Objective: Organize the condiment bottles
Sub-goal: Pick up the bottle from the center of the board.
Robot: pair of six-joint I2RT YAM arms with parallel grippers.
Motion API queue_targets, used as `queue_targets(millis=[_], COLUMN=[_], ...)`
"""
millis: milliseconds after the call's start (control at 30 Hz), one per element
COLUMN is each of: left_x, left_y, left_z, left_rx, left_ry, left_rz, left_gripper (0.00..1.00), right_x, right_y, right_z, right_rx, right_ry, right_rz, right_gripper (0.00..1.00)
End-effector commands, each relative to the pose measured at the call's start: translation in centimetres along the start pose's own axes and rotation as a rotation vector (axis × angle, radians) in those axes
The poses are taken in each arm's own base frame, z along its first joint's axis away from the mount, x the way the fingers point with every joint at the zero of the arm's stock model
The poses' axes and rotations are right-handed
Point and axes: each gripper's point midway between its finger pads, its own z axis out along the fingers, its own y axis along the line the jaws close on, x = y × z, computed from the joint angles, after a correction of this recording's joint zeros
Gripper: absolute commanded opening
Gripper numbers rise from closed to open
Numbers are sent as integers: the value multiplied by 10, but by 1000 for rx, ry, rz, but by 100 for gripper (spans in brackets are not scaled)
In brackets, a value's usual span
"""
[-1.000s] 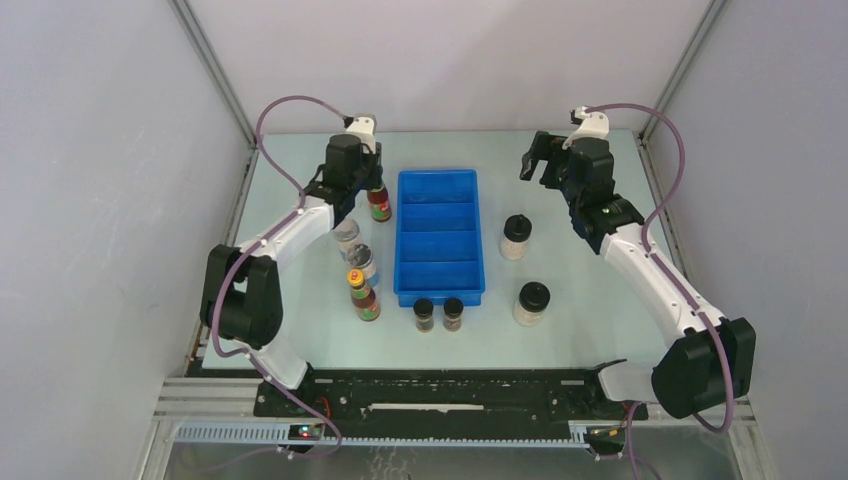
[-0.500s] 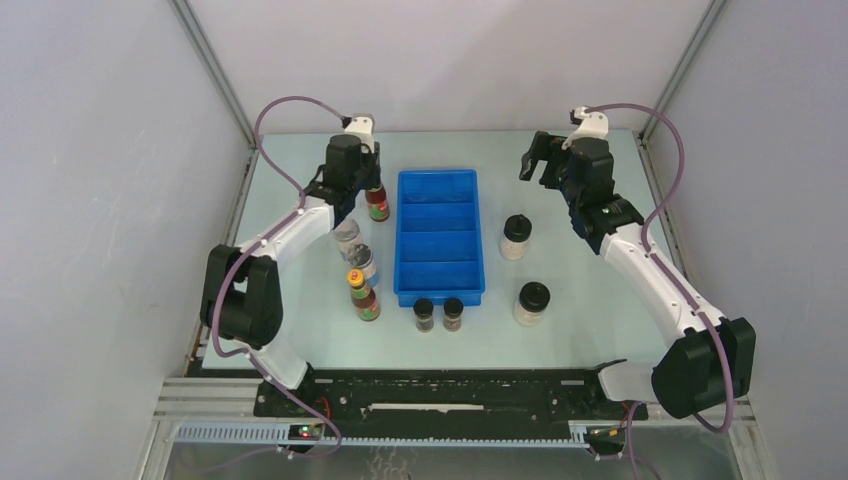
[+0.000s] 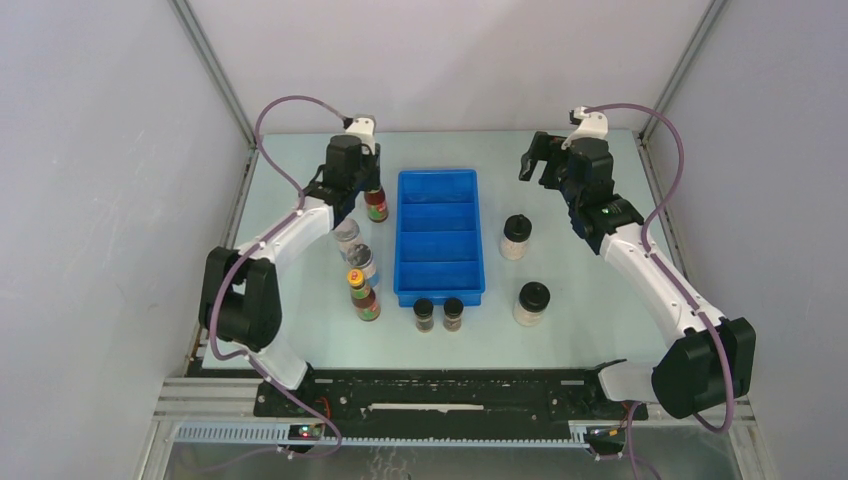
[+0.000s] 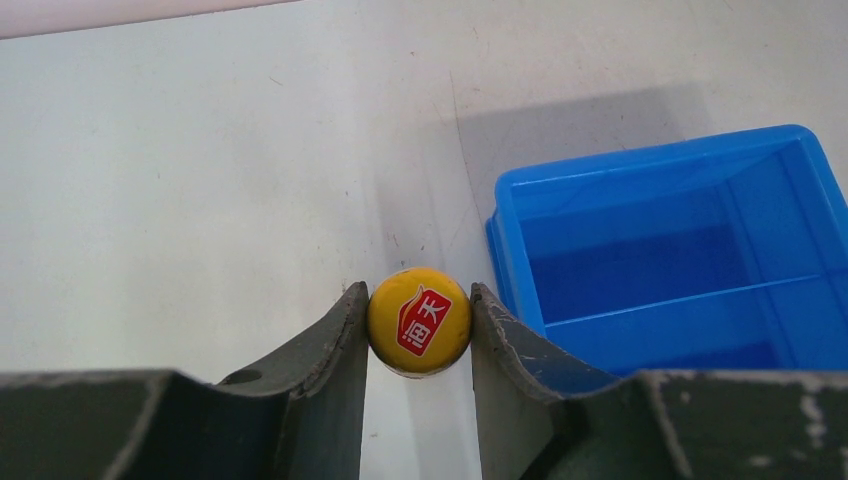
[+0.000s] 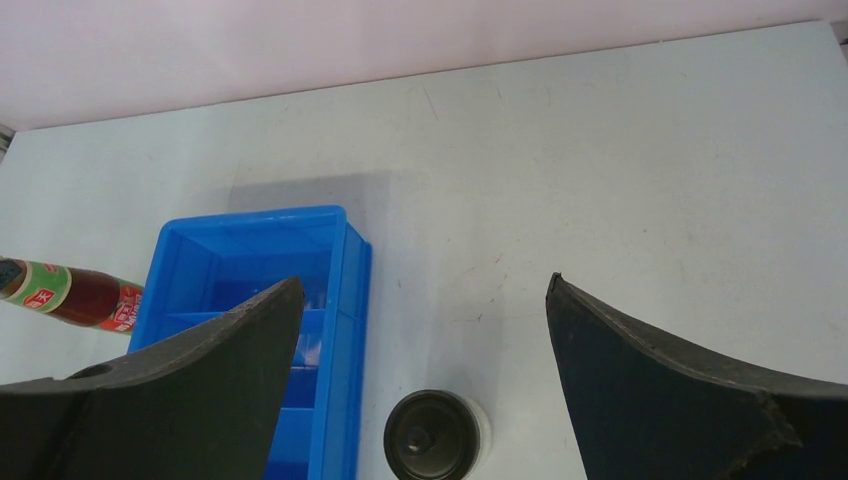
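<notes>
My left gripper [image 4: 419, 322] is shut on the yellow cap [image 4: 419, 320] of a red sauce bottle [image 3: 377, 206], just left of the blue tray's far end; whether the bottle touches the table I cannot tell. A second red sauce bottle [image 3: 363, 295] and two grey-lidded jars [image 3: 347, 235] [image 3: 364, 263] line up left of the tray. Two tiny dark jars [image 3: 424, 314] [image 3: 453, 313] stand at its near end. Two pale black-lidded jars [image 3: 515, 237] [image 3: 531, 303] stand to its right. My right gripper [image 5: 424, 283] hangs open and holds nothing, above the farther one [image 5: 432, 437].
The blue compartmented tray [image 3: 402, 240] lies lengthwise mid-table, and the compartments that show hold no bottles. Its far end shows in the left wrist view [image 4: 520, 195] and in the right wrist view [image 5: 352, 262]. Grey walls enclose the table on three sides.
</notes>
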Motion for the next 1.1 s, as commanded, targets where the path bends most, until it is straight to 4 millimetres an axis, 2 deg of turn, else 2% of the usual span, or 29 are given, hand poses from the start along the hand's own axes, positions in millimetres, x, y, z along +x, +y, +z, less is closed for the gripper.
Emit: queue_targets(millis=[0,667,1067], left_x=[-90,-139,-173], left_y=[0,0,0], left_z=[-34,-67,-88], left_rx=[-5,5,11], left_ry=[-231,-334,-383], left_rz=[-2,-5,-5], left_gripper=[0,0,0], right_x=[-29,-35,-33], right_y=[11,16,17], right_z=[-12,-29,-31], right_rx=[-39,-62,-60], right_ry=[-71,-95,-86], right_rz=[4,11,10], right_gripper=[100,100,100])
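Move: My left hand already grips the sauce bottle by its yellow cap, the bottle upright beneath it. From this hand the blue box's middle is about 14 cm to the right, some 6 cm back and 14 cm lower. The nearer clear jar stands about 9 cm back and 6 cm left, the second some 16 cm back and 2 cm left, both about 13 cm below. From my right hand, the box is about 20 cm left, level fore-and-aft and some 23 cm below. Keeping my pinch on the yellow cap, I ease my left hand about 1 cm back, then lift it slowly at first and faster towards the end, some 7 cm nearly straight up beside the box's far-left corner, tipping the fingers up by about 5 degrees. My empty right hand, fingers still wide open, draws up and back about 3 cm. ##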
